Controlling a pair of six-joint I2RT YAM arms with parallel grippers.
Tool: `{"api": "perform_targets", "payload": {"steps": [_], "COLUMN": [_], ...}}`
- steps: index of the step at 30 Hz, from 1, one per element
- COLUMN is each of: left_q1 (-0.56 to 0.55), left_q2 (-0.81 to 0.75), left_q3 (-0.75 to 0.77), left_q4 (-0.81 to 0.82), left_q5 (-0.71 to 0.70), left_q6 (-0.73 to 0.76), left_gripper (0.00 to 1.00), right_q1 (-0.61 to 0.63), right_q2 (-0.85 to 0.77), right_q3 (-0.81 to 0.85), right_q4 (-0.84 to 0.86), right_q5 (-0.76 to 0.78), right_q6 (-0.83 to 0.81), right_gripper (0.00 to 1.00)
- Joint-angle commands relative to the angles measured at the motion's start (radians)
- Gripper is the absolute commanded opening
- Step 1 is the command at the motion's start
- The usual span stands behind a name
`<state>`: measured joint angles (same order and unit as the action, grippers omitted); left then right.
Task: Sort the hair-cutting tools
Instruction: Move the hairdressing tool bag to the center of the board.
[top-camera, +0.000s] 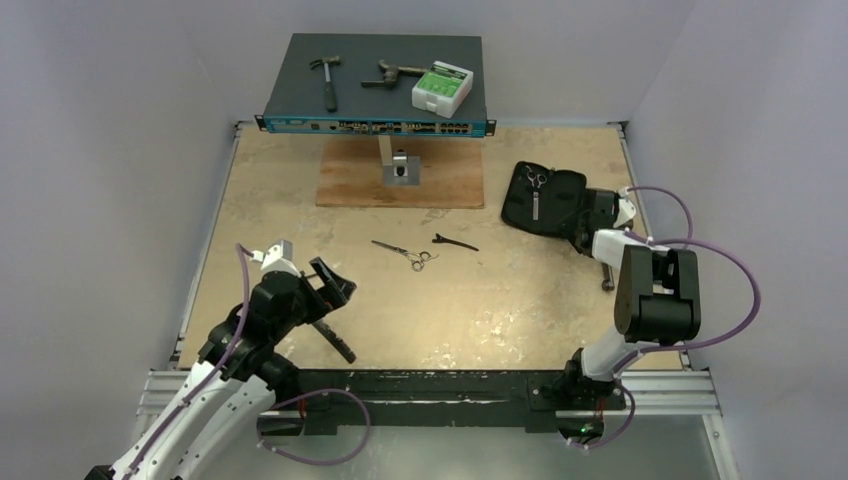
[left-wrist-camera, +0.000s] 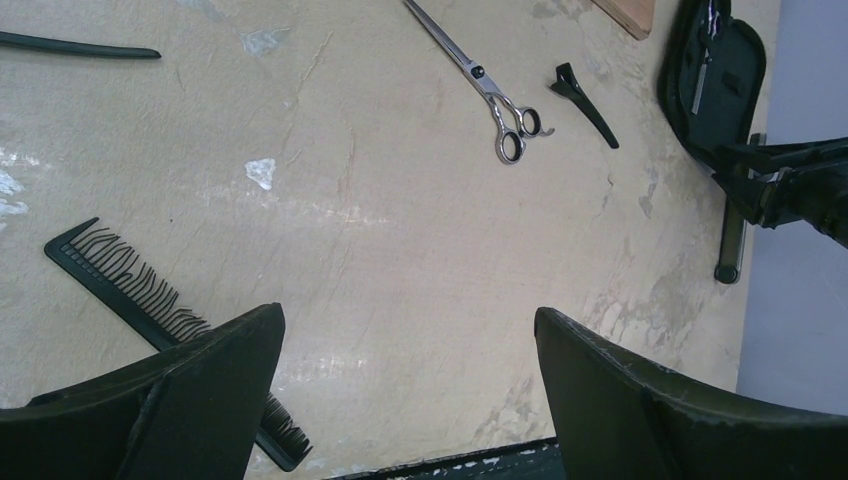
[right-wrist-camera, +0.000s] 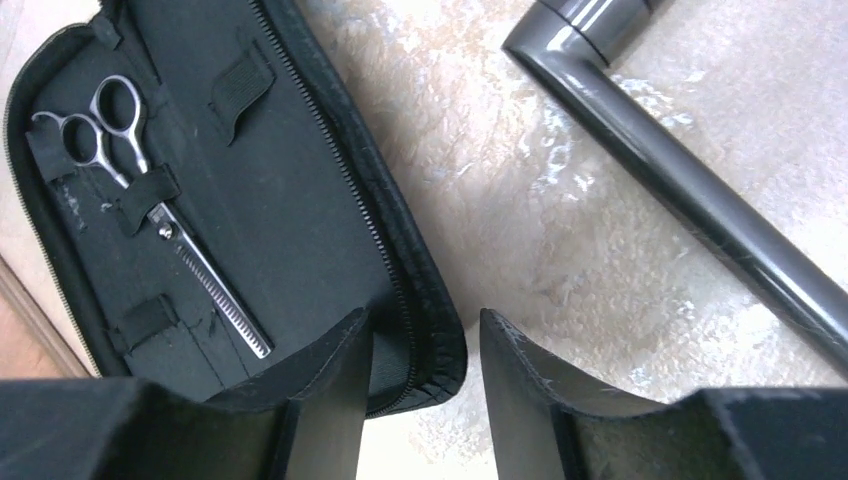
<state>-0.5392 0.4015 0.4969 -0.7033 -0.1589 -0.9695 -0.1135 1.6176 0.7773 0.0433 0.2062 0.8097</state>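
Note:
One pair of silver scissors (top-camera: 405, 252) (left-wrist-camera: 490, 85) lies mid-table, with the black hair clip (top-camera: 455, 241) (left-wrist-camera: 583, 100) just to its right. A second pair of scissors (top-camera: 537, 183) (right-wrist-camera: 150, 200) is strapped inside an open black case (top-camera: 545, 200) (right-wrist-camera: 300, 180). The black comb (top-camera: 335, 338) (left-wrist-camera: 150, 295) lies at the near left. My left gripper (top-camera: 335, 280) (left-wrist-camera: 410, 315) hovers wide open beside the comb, its left finger (left-wrist-camera: 200, 400) over the comb's end. My right gripper (top-camera: 580, 215) (right-wrist-camera: 425, 320) straddles the case's near rim with narrowed jaws, and a gap shows beside the rim.
A dark flat box (top-camera: 375, 105) at the back carries a hammer (top-camera: 325, 78), a rusty tool (top-camera: 393, 72) and a white-green box (top-camera: 442, 87). A wooden board (top-camera: 350, 180) holds a grey metal plate with an upright post. A grey rod (right-wrist-camera: 690, 190) (top-camera: 607, 275) lies right of the case.

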Motion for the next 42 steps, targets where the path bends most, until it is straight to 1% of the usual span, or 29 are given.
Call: {"api": "perform_targets", "payload": {"steps": [1, 7, 10, 13, 18, 21, 29, 34, 36, 38, 42], "left_q1": [-0.003, -0.003, -0.002, -0.003, -0.003, -0.002, -0.003, -0.003, -0.002, -0.003, -0.004], "left_q2": [0.018, 0.027, 0.037, 0.048, 0.034, 0.022, 0.036, 0.084, 0.11, 0.136, 0.173], "left_q3": [-0.007, -0.018, -0.021, -0.021, -0.027, -0.03, -0.034, -0.049, -0.053, -0.056, -0.061], "left_q4": [0.044, 0.072, 0.089, 0.094, 0.087, 0.083, 0.089, 0.135, 0.158, 0.183, 0.22], "left_q5": [0.015, 0.031, 0.045, 0.055, 0.056, 0.053, 0.053, 0.071, 0.086, 0.106, 0.141], "left_q6": [-0.011, -0.015, -0.019, -0.023, -0.03, -0.032, -0.032, -0.034, -0.034, -0.033, -0.034], "left_gripper": [0.96, 0.96, 0.95, 0.95, 0.94, 0.94, 0.93, 0.93, 0.93, 0.93, 0.92], "right_q1": [-0.003, -0.003, -0.003, -0.002, 0.003, 0.006, 0.024, 0.104, 0.186, 0.238, 0.273], "right_q2": [-0.011, -0.069, -0.1, -0.147, -0.27, -0.368, -0.645, -0.796, -0.844, -0.89, -1.005], "right_q3": [0.027, -0.023, -0.047, -0.066, -0.119, -0.161, -0.291, -0.388, -0.407, -0.418, -0.414], "right_q4": [0.061, 0.066, 0.059, 0.043, -0.009, -0.041, -0.206, -0.289, -0.318, -0.359, -0.463], "right_q5": [-0.055, -0.08, -0.088, -0.077, -0.102, -0.12, -0.177, -0.198, -0.178, -0.16, -0.14], "right_q6": [0.001, 0.004, 0.002, -0.013, -0.015, -0.024, -0.022, 0.031, 0.062, 0.09, 0.11], "right_gripper": [0.38, 0.2, 0.0, 0.0, 0.0, 0.0, 0.0, 0.0, 0.0, 0.0, 0.0]}}
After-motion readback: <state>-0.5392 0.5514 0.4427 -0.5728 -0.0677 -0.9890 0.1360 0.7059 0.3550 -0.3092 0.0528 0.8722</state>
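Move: The open tool bag lies with its middle about 10 cm ahead and 10 cm to the left of the right hand, roughly 2 cm lower; its near right corner is already between the half-open fingers. The metal pipe tool is some 10 cm to that hand's right and 2 cm back, the hair clip about 35 cm left and 2 cm back. From the left hand the bag is roughly 58 cm right, 33 cm ahead and 12 cm below. Almost on the spot, the right fingers first close on the bag's near right corner and pinch its rim; the hand then rises nearly 7 cm and draws back about 15 cm, swinging some 10 cm left towards the clip and dipping slightly at the end, the wrist turning almost 20 degrees counter-clockwise. The left hand, open and empty, eases a few centimetres down and right. ##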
